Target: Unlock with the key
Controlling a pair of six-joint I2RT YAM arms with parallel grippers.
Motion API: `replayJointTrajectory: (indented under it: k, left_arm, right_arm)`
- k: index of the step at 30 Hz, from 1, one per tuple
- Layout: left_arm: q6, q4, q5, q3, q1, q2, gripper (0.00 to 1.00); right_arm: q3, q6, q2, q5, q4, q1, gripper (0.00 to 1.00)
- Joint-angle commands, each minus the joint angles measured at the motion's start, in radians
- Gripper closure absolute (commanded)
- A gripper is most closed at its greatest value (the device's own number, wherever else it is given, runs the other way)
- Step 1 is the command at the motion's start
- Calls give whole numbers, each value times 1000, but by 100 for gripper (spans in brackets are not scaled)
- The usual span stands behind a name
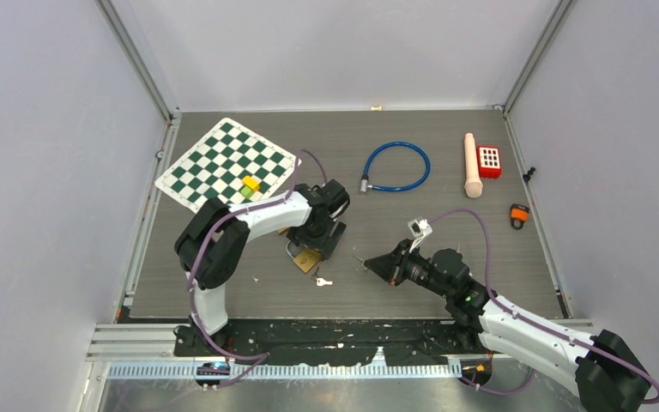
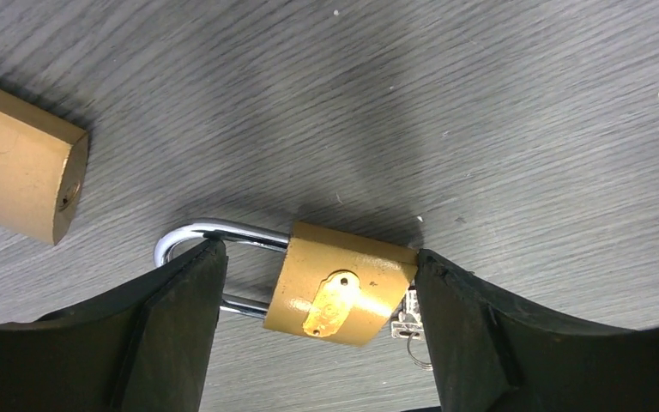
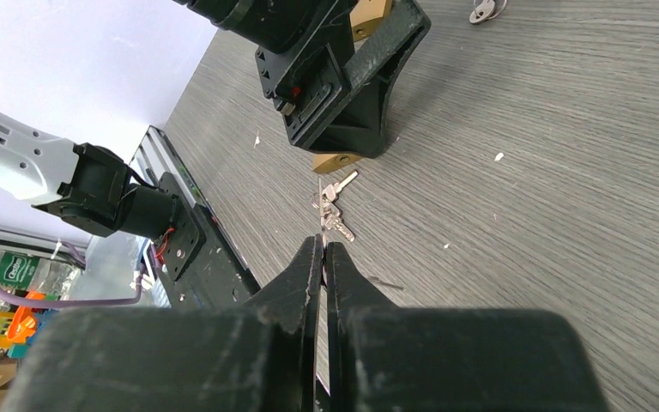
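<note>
A brass padlock (image 2: 343, 287) with a steel shackle (image 2: 180, 240) lies flat on the grey table, also visible under the left wrist in the top view (image 1: 306, 259). My left gripper (image 2: 317, 251) is open and straddles the padlock lengthwise. One fingertip (image 2: 197, 266) is at the shackle, the other (image 2: 438, 283) at the body's corner. A bunch of keys (image 3: 335, 215) lies on the table just beyond the padlock (image 1: 322, 281). My right gripper (image 3: 323, 245) is shut to the right of it (image 1: 369, 262), with a thin key blade (image 3: 320, 206) sticking out from its tips, seen edge-on.
A second brass padlock (image 2: 17, 172) lies close to the left of the first. Farther back are a chessboard (image 1: 227, 163) with small blocks (image 1: 249, 186), a blue cable lock (image 1: 396, 166), a wooden cylinder (image 1: 473, 165), a red block (image 1: 489, 160) and an orange item (image 1: 519, 215).
</note>
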Motion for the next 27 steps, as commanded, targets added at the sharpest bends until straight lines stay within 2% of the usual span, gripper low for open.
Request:
replayJointTrajectory:
  k: [1, 9, 14, 16, 20, 27]
  left_arm:
    - [16, -24, -4, 39, -6, 22, 23]
    - [-10, -6, 22, 55, -6, 62, 30]
    - [-27, -9, 39, 50, -6, 83, 39]
    - [-37, -4, 45, 35, -6, 77, 45]
    - [-77, 13, 77, 10, -4, 28, 64]
    - [-218, 65, 99, -19, 53, -170, 96]
  right_arm:
    - [33, -1, 1, 25, 27, 6, 95]
    - [29, -4, -2, 28, 27, 7, 95]
    - [26, -4, -4, 28, 26, 7, 95]
    - [26, -4, -3, 30, 27, 7, 95]
    - [34, -9, 9, 26, 31, 7, 95]
    - [82, -38, 47, 2, 25, 7, 95]
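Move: The brass padlock just released lies almost under the left hand, its body between the open fingers: about 1 cm back, 1 cm right and 1 cm below. The loose keys lie some 5 cm back and 4 cm right of that hand, and the other padlock about 7 cm ahead and 5 cm left. From the right hand, the released padlock is roughly 6 cm ahead, 14 cm left and 9 cm lower. The brass padlock's body is pinched between its shackle end and its keyhole end as the left fingers close from wide open to about half. While closing, the left hand sinks under 1 cm and edges a little right, then turns back upward by about 1 cm with a slight counter-clockwise turn, keeping its grip. ##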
